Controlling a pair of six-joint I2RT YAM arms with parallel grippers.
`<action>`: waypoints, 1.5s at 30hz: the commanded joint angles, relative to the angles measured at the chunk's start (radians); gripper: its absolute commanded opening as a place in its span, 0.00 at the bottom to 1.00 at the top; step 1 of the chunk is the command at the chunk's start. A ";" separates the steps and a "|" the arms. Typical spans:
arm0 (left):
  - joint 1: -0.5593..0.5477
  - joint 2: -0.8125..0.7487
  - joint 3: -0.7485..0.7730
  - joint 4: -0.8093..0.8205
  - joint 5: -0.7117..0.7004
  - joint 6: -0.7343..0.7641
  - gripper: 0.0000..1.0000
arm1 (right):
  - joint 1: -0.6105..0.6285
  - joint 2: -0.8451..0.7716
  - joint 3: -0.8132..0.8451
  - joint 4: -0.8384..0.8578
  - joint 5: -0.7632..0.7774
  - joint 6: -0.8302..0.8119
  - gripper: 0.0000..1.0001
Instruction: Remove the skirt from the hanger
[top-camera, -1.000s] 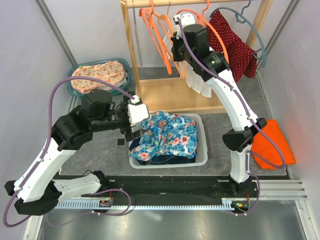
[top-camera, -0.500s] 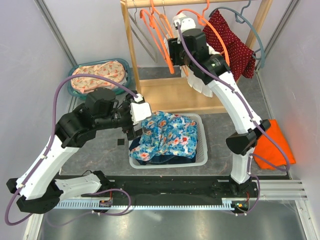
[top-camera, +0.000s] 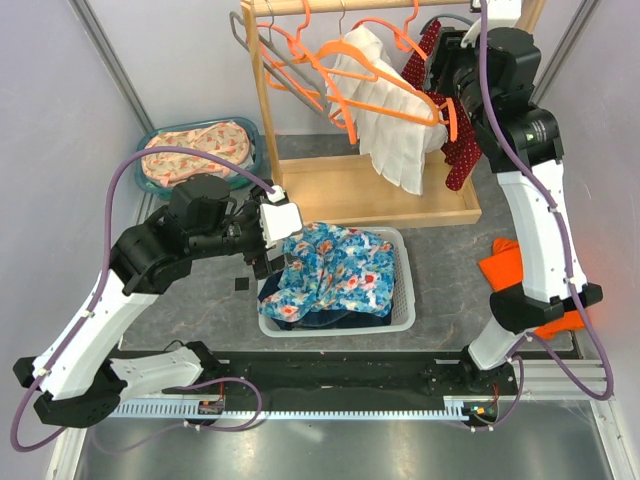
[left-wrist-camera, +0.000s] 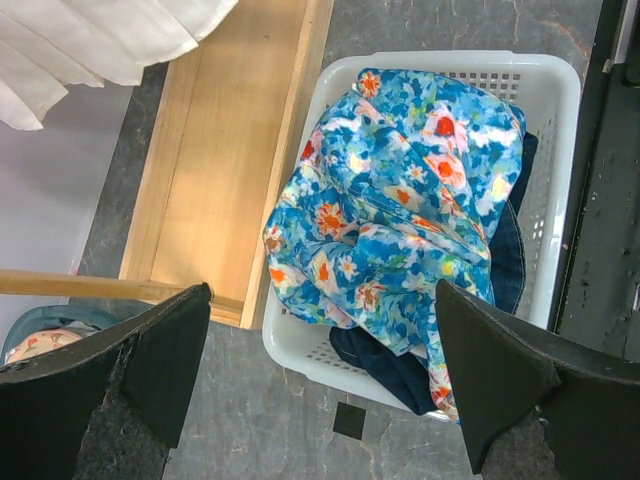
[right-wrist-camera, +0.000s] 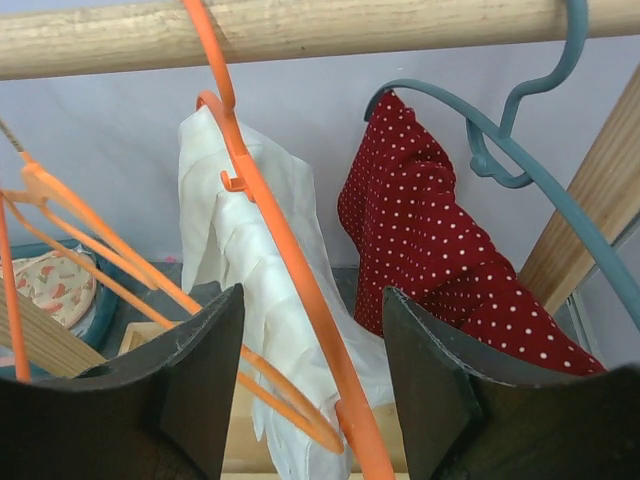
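Observation:
A white pleated skirt (top-camera: 390, 110) hangs on an orange hanger (top-camera: 375, 90) from the wooden rod (top-camera: 330, 6). My right gripper (top-camera: 443, 80) is up at the rod, just right of the skirt. In the right wrist view its jaws (right-wrist-camera: 312, 300) stand open, with the orange hanger's arm (right-wrist-camera: 290, 270) running between them, unclamped; the skirt (right-wrist-camera: 240, 260) hangs just behind. My left gripper (left-wrist-camera: 322, 310) is open and empty, high over the left side of the white basket (left-wrist-camera: 560, 180). The skirt's hem (left-wrist-camera: 90, 40) shows in the left wrist view's top left corner.
A red dotted garment (right-wrist-camera: 430, 240) hangs on a grey-blue hanger (right-wrist-camera: 520, 150) right of the skirt. Bare orange hangers (top-camera: 300, 50) hang to its left. The basket (top-camera: 408, 290) holds blue floral cloth (top-camera: 335, 265). A teal bin (top-camera: 200, 150) sits far left, orange cloth (top-camera: 510, 265) at right.
My right arm has swung from the skirt's left side to its right, and its jaws have opened. The skirt and hanger now hang in full view. The left arm barely moved.

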 joint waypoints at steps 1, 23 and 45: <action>0.004 -0.012 0.009 0.017 0.013 -0.035 1.00 | -0.019 0.055 0.004 0.027 -0.063 0.018 0.63; 0.004 -0.023 -0.031 0.014 0.013 -0.027 1.00 | -0.042 0.050 -0.019 0.148 -0.238 0.078 0.00; 0.013 -0.011 0.003 0.021 0.058 -0.058 1.00 | -0.042 -0.402 -0.445 0.219 -0.226 0.029 0.00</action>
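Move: The near arm of the orange hanger carrying the white skirt is about 4 cm ahead of the open right fingers, 2 cm left and 6 cm lower. From this hand, the white skirt hangs some 12 cm ahead, 4 cm left; the red skirt 14 cm ahead, 8 cm right; both about 13 cm lower. An empty hanger lies 9 cm left, 3 cm ahead, 8 cm below. From the left hand the target is roughly 26 cm ahead, 25 cm right, 12 cm higher. The white skirt's hanger is taken by its near arm: the right hand sinks about 6 cm while reaching some 4 cm forward, then closes its fingers and pinches it, easing left and turning about 10 degrees counter-clockwise. Keeping the pinch, it draws the hanger back towards the robot nearly 10 cm and up about 7, tipping the fingers upward. ##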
